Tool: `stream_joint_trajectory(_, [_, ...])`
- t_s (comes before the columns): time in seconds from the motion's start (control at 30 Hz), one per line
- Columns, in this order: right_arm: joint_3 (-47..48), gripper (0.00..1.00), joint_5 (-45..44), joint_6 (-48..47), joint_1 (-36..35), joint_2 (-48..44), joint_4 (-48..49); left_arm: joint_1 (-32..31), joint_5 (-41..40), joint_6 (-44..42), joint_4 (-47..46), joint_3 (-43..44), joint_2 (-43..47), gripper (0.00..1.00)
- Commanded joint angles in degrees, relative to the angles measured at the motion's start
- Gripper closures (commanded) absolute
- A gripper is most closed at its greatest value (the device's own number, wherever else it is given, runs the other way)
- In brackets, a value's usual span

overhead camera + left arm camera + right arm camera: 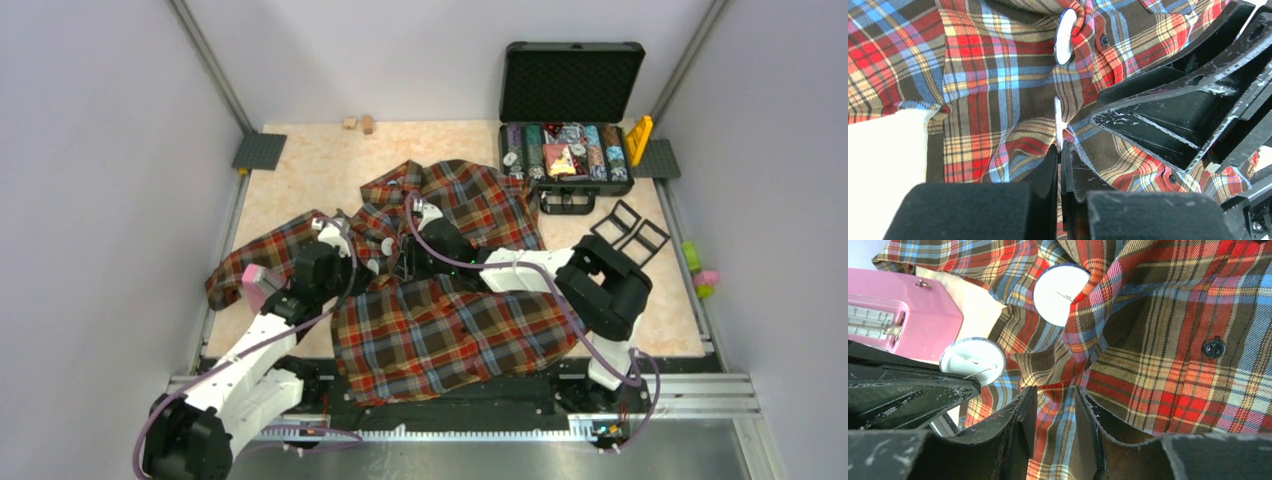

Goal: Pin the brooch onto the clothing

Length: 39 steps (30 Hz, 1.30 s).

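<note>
The plaid shirt lies crumpled across the table, and both grippers meet over its upper middle. My left gripper is shut on a thin round brooch, seen edge-on there. In the right wrist view this brooch shows a white back with a wire pin and a blue rim. A second similar disc sits tucked in a shirt fold just beyond; it also shows in the left wrist view. My right gripper is closing on a raised fold of the shirt. In the top view the brooches show among the arms.
A pink block lies by the shirt's left sleeve, close to my left wrist. An open black case with rows of poker chips stands at the back right. In front of the case lies a black frame. Two small wooden blocks sit at the back edge.
</note>
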State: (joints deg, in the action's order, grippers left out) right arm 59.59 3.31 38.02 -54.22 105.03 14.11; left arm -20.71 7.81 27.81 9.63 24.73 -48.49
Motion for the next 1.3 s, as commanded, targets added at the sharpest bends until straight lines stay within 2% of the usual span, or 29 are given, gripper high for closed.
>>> stream_joint_trajectory(0.0, [4.2, 0.65, -4.5, -0.8, -0.4, 1.4, 0.5, -0.4, -0.1, -2.9, -7.2, 0.2, -2.1, 1.00])
stream_joint_trajectory(0.23, [4.6, 0.67, -8.1, -0.8, -0.4, 2.2, -1.4, -0.6, 0.5, -4.6, -10.0, 1.0, -5.8, 1.00])
stream_joint_trajectory(0.43, [4.7, 0.73, -5.5, -0.6, 0.0, 3.5, 0.5, -0.6, 0.2, -5.0, -11.7, 1.5, -8.9, 1.00])
stream_joint_trajectory(0.53, [4.8, 0.85, -4.5, -1.2, 0.2, 3.6, 1.5, -0.6, -0.3, -5.4, -12.2, 1.7, -10.2, 1.00])
stream_joint_trajectory(0.63, [4.6, 1.00, -3.9, -1.9, 0.4, 3.3, 2.1, -0.6, -0.4, -5.7, -12.5, 2.1, -11.4, 1.00])
stream_joint_trajectory(1.27, [1.5, 1.00, 3.6, -4.7, 0.4, -1.0, 6.9, -2.4, -3.2, -4.6, -13.8, 4.7, -17.5, 1.00])
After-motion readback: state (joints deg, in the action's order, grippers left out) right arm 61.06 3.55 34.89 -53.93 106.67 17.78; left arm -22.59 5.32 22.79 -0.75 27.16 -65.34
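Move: The shirt cloth that the open right fingers will pinch lies about 2 cm ahead of them and 2 cm below. The brooch already sitting on the shirt is about 5 cm ahead, 3 cm left and slightly lower; the brooch held by the left hand is roughly level ahead and 5 cm to the left. From the left hand, that same cloth lies some 2 cm ahead, 5 cm right and 4 cm below. The right fingers close on the shirt and pinch up a fold, after reaching about 2 cm forward and then sinking 2 cm; shut on the cloth, they lift it some 2.5 cm, drifting slightly left and back. Meanwhile the left hand, still gripping its brooch by the edge, eases about 3 cm forward and 3 cm down, a little right, bringing the pin up beside the fold. ##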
